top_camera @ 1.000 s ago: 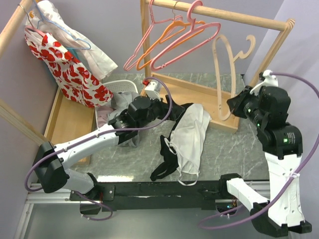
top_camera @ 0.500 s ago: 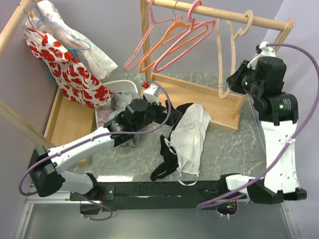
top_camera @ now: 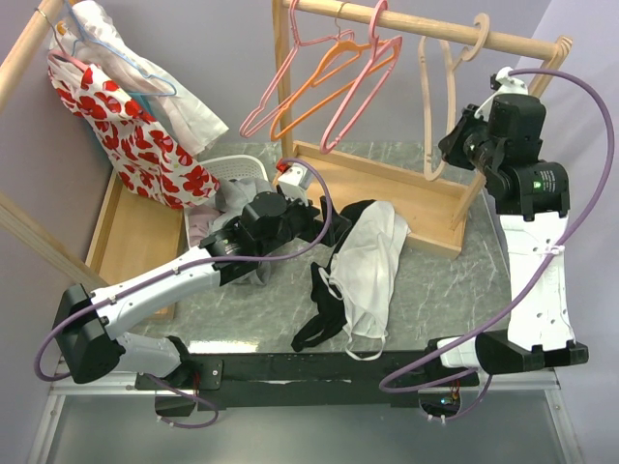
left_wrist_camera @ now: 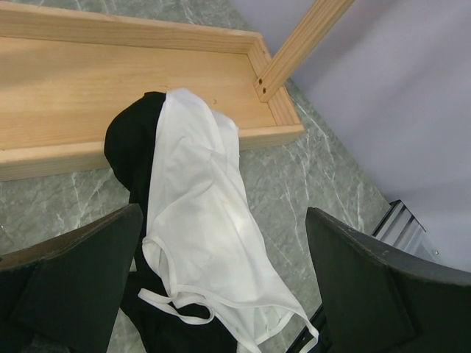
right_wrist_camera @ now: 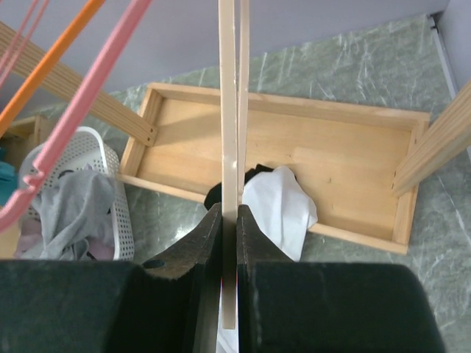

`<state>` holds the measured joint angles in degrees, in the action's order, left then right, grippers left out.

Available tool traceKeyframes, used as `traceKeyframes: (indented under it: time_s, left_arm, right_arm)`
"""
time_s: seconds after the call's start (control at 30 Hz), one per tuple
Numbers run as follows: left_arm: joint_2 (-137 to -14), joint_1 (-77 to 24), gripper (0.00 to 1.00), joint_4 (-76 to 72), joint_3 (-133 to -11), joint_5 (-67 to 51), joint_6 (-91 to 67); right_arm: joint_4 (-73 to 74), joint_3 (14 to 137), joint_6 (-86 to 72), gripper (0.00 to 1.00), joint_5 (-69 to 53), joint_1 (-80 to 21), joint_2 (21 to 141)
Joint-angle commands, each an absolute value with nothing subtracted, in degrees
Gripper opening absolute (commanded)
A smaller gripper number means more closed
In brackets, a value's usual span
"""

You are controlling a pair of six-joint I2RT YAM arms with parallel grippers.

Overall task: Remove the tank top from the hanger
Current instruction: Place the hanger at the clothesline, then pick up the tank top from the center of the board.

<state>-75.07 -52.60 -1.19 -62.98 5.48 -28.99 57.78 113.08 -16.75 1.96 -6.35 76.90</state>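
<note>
The white tank top (top_camera: 372, 256) (left_wrist_camera: 206, 213) lies crumpled on the marble table, partly over a black garment (top_camera: 317, 311) (left_wrist_camera: 126, 143) and off any hanger. My left gripper (top_camera: 332, 228) (left_wrist_camera: 223, 213) hovers well above it, open wide with nothing between its fingers. A bare beige wooden hanger (top_camera: 429, 106) (right_wrist_camera: 229, 110) hangs with its hook at the wooden rail (top_camera: 522, 42). My right gripper (top_camera: 462, 145) (right_wrist_camera: 229, 209) is shut on that hanger's lower arm.
Pink and orange hangers (top_camera: 334, 72) hang on the same rail. The rack's wooden base tray (top_camera: 387, 184) (right_wrist_camera: 331, 154) lies behind the clothes. A white basket (top_camera: 232, 172) holds grey laundry. A red-flowered garment (top_camera: 131, 130) hangs on the left rack.
My right arm has raised the beige hanger from beside the rack post up to the rail. My left gripper has opened wider and drawn back slightly from the tank top.
</note>
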Motion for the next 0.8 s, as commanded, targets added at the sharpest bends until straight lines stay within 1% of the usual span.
traceKeyframes:
  time_s: [0.0,0.03,0.07,0.13,0.17,0.2,0.23,0.3,0.4,0.43,0.57,0.77]
  left_arm:
    - [-74.62,-52.73,0.99,-1.67,-63.46,5.45,-27.51]
    - [-74.79,-52.73,0.99,-1.5,-63.54,5.36,-27.6]
    - [-74.88,-52.73,0.99,-1.58,-63.63,5.19,-27.51]
    - [-75.32,-52.73,0.99,-1.5,-63.81,4.92,-27.51]
    - [-75.41,-52.65,0.99,-1.49,-63.9,4.83,-27.42]
    - [-75.67,-52.73,0.99,-1.49,-63.9,4.75,-27.42]
    - [-75.76,-52.73,0.99,-1.32,-63.9,4.66,-27.42]
    - [-76.2,-52.73,0.99,-1.14,-63.98,4.66,-27.33]
    - [-77.42,-52.73,0.99,-0.97,-63.63,4.13,-27.25]
    - [-77.78,-52.73,1.0,-0.97,-63.28,3.43,-27.33]
    - [-80.67,-52.82,0.99,-0.97,-62.05,2.38,-28.3]
    - [-83.4,-52.82,0.99,-1.05,-61.44,3.25,-29.09]
  right_arm:
    - [53.97,108.65,-16.43,0.02,2.46,-6.15,73.31]
    - [53.88,107.76,-16.52,0.03,2.46,-6.15,72.52]
    - [53.62,106.97,-16.52,0.08,2.37,-6.24,72.16]
    - [52.91,104.6,-16.44,0.12,2.11,-6.24,71.02]
    - [52.3,103.72,-16.44,0.19,2.2,-6.15,70.49]
    - [52.03,102.49,-16.44,0.23,2.2,-6.15,69.79]
    - [51.94,101.96,-16.35,0.35,2.37,-6.15,69.35]
    - [50.98,99.95,-16.17,0.51,2.64,-6.24,67.51]
    - [49.4,97.13,-16.26,0.65,3.34,-6.24,64.35]
    - [48.96,96.42,-16.43,0.71,3.77,-6.24,63.55]
    - [46.58,93.96,-15.91,0.77,4.39,-6.15,59.95]
    - [48.25,93.7,-16.08,0.79,3.96,-6.24,59.33]
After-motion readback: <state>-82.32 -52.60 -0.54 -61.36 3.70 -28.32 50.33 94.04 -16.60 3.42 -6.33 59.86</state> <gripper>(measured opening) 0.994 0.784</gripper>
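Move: The right hand grips the wooden hanger low down; the clothesline spot its hook goes to lies about 20 cm above the hand, some 5 ahead and 3 to its right. The pink hanger is roughly 13 cm left of the hand, 4 ahead and 8 higher; the orange one 4 cm farther left. For the open left hand, the white tank top lies about 3 cm ahead, 9 right and 27 below, the black top 2 back, 2 right. Lower the right gripper about 3 cm to settle the wooden hanger's hook on the clothesline, opening the fingers wide on the way to let go of its lower part, then ease back roughly 5 cm, rising slightly at the end. Meanwhile bring the open left gripper down some 7 cm, gathering speed and tipping its fingers down a little, towards the white tank top, without touching it yet. ##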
